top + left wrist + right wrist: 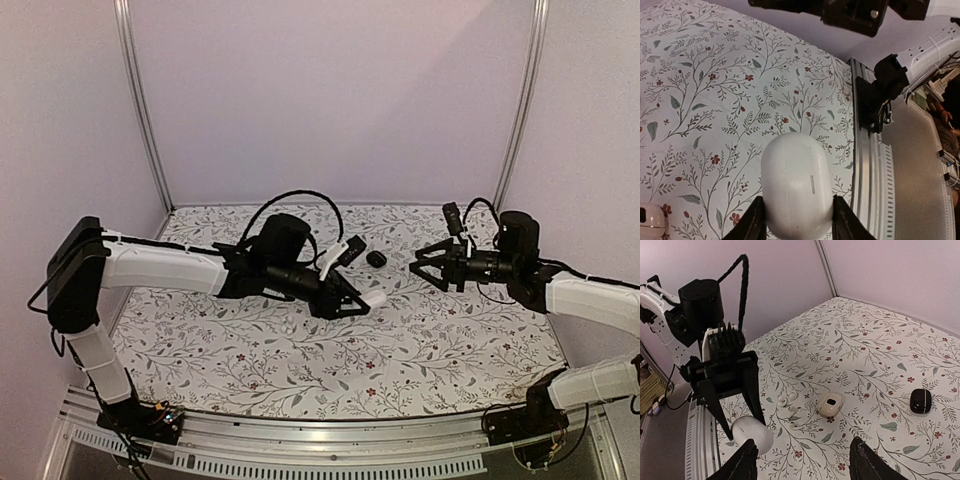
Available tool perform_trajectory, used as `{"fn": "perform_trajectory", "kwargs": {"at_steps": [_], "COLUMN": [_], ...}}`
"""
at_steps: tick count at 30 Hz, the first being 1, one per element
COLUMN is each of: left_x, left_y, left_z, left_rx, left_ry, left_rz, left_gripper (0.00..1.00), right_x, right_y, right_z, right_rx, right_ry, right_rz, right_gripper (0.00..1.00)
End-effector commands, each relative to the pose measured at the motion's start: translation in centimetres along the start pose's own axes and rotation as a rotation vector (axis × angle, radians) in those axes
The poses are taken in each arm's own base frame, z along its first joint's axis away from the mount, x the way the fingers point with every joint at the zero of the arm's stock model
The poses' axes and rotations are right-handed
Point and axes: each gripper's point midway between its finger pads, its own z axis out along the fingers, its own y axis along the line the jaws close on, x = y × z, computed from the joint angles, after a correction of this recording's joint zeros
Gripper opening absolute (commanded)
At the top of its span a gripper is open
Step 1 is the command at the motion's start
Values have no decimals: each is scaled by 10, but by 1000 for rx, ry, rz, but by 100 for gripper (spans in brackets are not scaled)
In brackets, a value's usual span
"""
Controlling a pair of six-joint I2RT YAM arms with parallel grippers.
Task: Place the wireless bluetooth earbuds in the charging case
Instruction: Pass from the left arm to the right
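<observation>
My left gripper [796, 220] is shut on a white pebble-shaped charging case [796, 185], lid closed, held above the table near its front rail. The right wrist view shows the same case [752, 434] in those black fingers. Several tiny white earbuds [792, 412] lie loose on the floral cloth just beyond it. My right gripper [802, 465] hangs open above the cloth with nothing between its fingers, facing the left gripper. In the top view the held case [373, 298] sits left of my right gripper [420, 265]. No black earbuds show.
A cream case with a dark window [831, 404] lies right of the earbuds. A black case [920, 400] rests farther right, also seen as a black case [376, 259] between the two grippers. The metal front rail [867, 165] borders the cloth.
</observation>
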Motion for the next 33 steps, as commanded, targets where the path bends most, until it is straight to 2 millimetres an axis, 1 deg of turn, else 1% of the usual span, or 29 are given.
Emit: {"fn": "perform_trajectory", "kwargs": {"at_steps": [1,4,5,9,11,12,13,15,17,19,26,33], "left_x": [-8,-11,-12,-15,-14,-14,-15,-15,-14,-12,-8,-5], "left_y": [-47,-71,-78,-108,-118,-122,-125,-130,-135,-138,-154,-171], "left_z": [-38,-60,-67,-88,-96,-99,-101,-106,-110,-110,-111,-105], "left_rx": [209,307,334,469,520,536,548,570,602,623,716,754], "left_ry": [6,3,5,14,23,26,28,32,38,54,106,133], "left_rz": [-21,-27,-31,-41,-49,-53,-54,-60,-72,-96,-124,-106], "left_gripper": [26,25,25,26,26,26,26,26,26,26,25,25], "right_x": [0,0,-3,-8,-8,-9,-8,-7,-3,1,6,8], "right_y": [56,83,93,125,139,150,154,171,184,193,210,233], "right_z": [3,-1,-4,-12,-11,-10,-8,-6,-4,-3,8,19], "right_rx": [-124,-178,-196,-264,-297,-318,-319,-345,-358,-368,-370,-420], "right_ry": [-32,-65,-85,-135,-144,-141,-131,-118,-105,-98,-59,-41], "right_rz": [-168,-228,-251,-311,-355,-366,-370,-405,-430,-452,-524,-601], "right_gripper": [61,61,61,61,61,61,61,61,61,61,61,61]}}
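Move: The charging case, gripped in the left hand's fingers, lies about 9 cm left of the empty right hand, 5 cm back and 8 cm below; the open right gripper it goes to is some 11 cm right of the left hand, 6 cm ahead and 7 cm higher. On the table, a black case lies roughly 20 cm ahead of the right hand and 4 cm left, 21 cm down; a white box lies about 13 cm ahead of the left hand, 7 cm left and 13 cm down. The charging case is carried back about 13 cm, up 11 cm and a little left in the left hand's unchanged grip, the wrist swinging some 30 degrees clockwise so the case points right and back. The right hand sweeps back about 19 cm, left and somewhat up to meet it, turning counter-clockwise and levelling its fingers, which stay open. ##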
